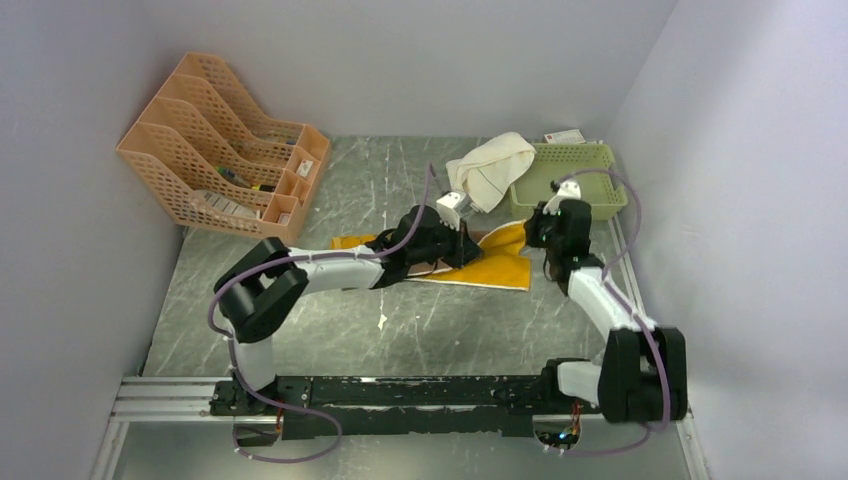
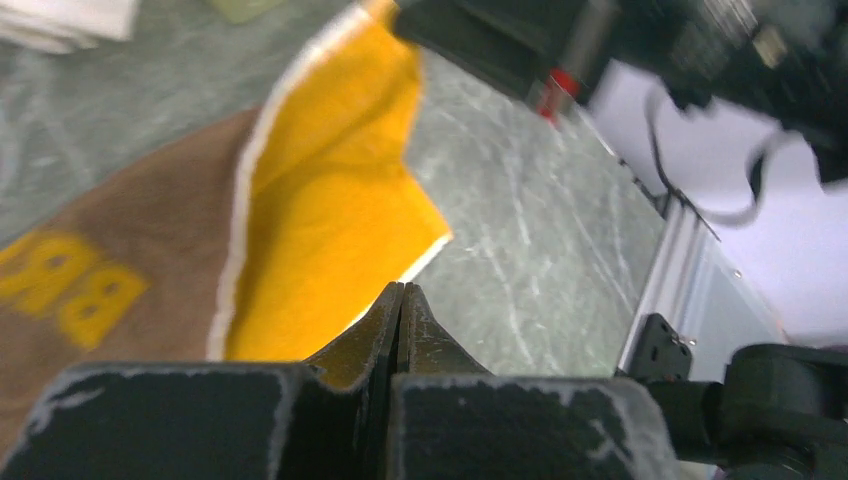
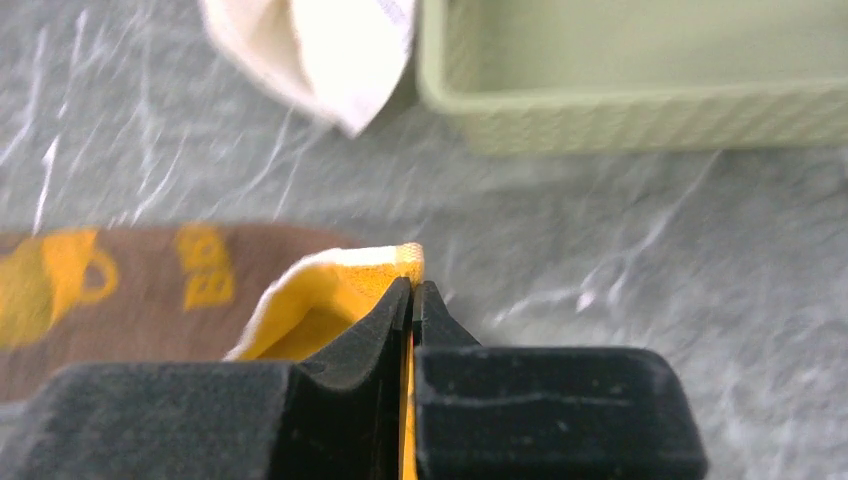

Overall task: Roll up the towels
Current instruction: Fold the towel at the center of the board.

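Note:
The mustard-yellow and brown towel [image 1: 495, 265] lies mid-table, its right end turned over so the yellow side shows. My right gripper [image 1: 545, 238] is shut on the towel's far corner [image 3: 395, 262], with yellow cloth showing between its jaws [image 3: 412, 295]. My left gripper [image 2: 401, 292] is shut, its tips at the near edge of the yellow flap [image 2: 330, 200]; no cloth shows between the jaws. In the top view the left gripper [image 1: 468, 250] rests over the towel's middle. The cream-white towel [image 1: 490, 168] lies bunched behind, one end draped over the basket rim.
A green basket [image 1: 590, 185] stands at the back right, just beyond my right gripper. An orange file rack [image 1: 215, 145] holding small items fills the back left. Walls close in on both sides, and the rail with the arm bases runs along the near edge.

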Robot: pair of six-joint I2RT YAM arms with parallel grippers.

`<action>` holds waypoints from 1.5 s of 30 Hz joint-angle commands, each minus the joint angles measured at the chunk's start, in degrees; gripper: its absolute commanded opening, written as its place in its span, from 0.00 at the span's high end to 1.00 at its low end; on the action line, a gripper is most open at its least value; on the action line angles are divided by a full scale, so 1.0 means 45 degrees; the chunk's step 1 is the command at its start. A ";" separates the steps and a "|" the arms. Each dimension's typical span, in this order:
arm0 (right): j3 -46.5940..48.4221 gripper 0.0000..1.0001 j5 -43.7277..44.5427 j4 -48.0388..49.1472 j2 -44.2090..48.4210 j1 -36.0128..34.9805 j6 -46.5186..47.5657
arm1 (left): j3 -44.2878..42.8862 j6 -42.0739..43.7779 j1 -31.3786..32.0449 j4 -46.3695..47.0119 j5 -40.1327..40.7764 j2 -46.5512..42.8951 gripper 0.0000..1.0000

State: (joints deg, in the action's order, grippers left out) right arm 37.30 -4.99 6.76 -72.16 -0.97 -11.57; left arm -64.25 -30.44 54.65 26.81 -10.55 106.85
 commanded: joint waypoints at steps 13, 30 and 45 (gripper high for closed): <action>-0.2444 0.64 0.0615 -0.0806 0.4766 -0.1104 -0.0525 | 0.1085 0.0664 -0.1027 -0.2037 0.1280 -0.1689 0.93; -0.0744 0.00 -0.3832 -0.1111 0.2512 0.1054 -0.6681 | -0.0002 0.1910 -0.2048 -0.3729 -0.0892 -0.1676 0.84; 0.0340 0.00 -0.6136 -0.7320 0.2030 0.6090 -1.2501 | -0.2216 0.8779 0.0531 -0.3212 -0.0981 -0.0456 0.22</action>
State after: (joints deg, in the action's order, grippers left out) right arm 38.59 -29.74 -13.04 -63.61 24.86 -63.72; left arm -72.38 -5.21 55.79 10.81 -13.23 103.63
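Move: The right hand still pinches the towel's far right corner; the towel's right end on the table lies about 4 cm back, 2 cm left and 10 cm below. From the right hand, the white towel is roughly 15 cm ahead and 6 cm left, the green basket some 13 cm ahead and 9 cm right, both about 8 cm below. From the nearly shut left hand, the towel's right end is about 7 cm right, level fore and aft, and 12 cm below. Right hand backs 8 cm, releasing the towel corner, then rolls; left swings 10 cm left and returns, opening. ##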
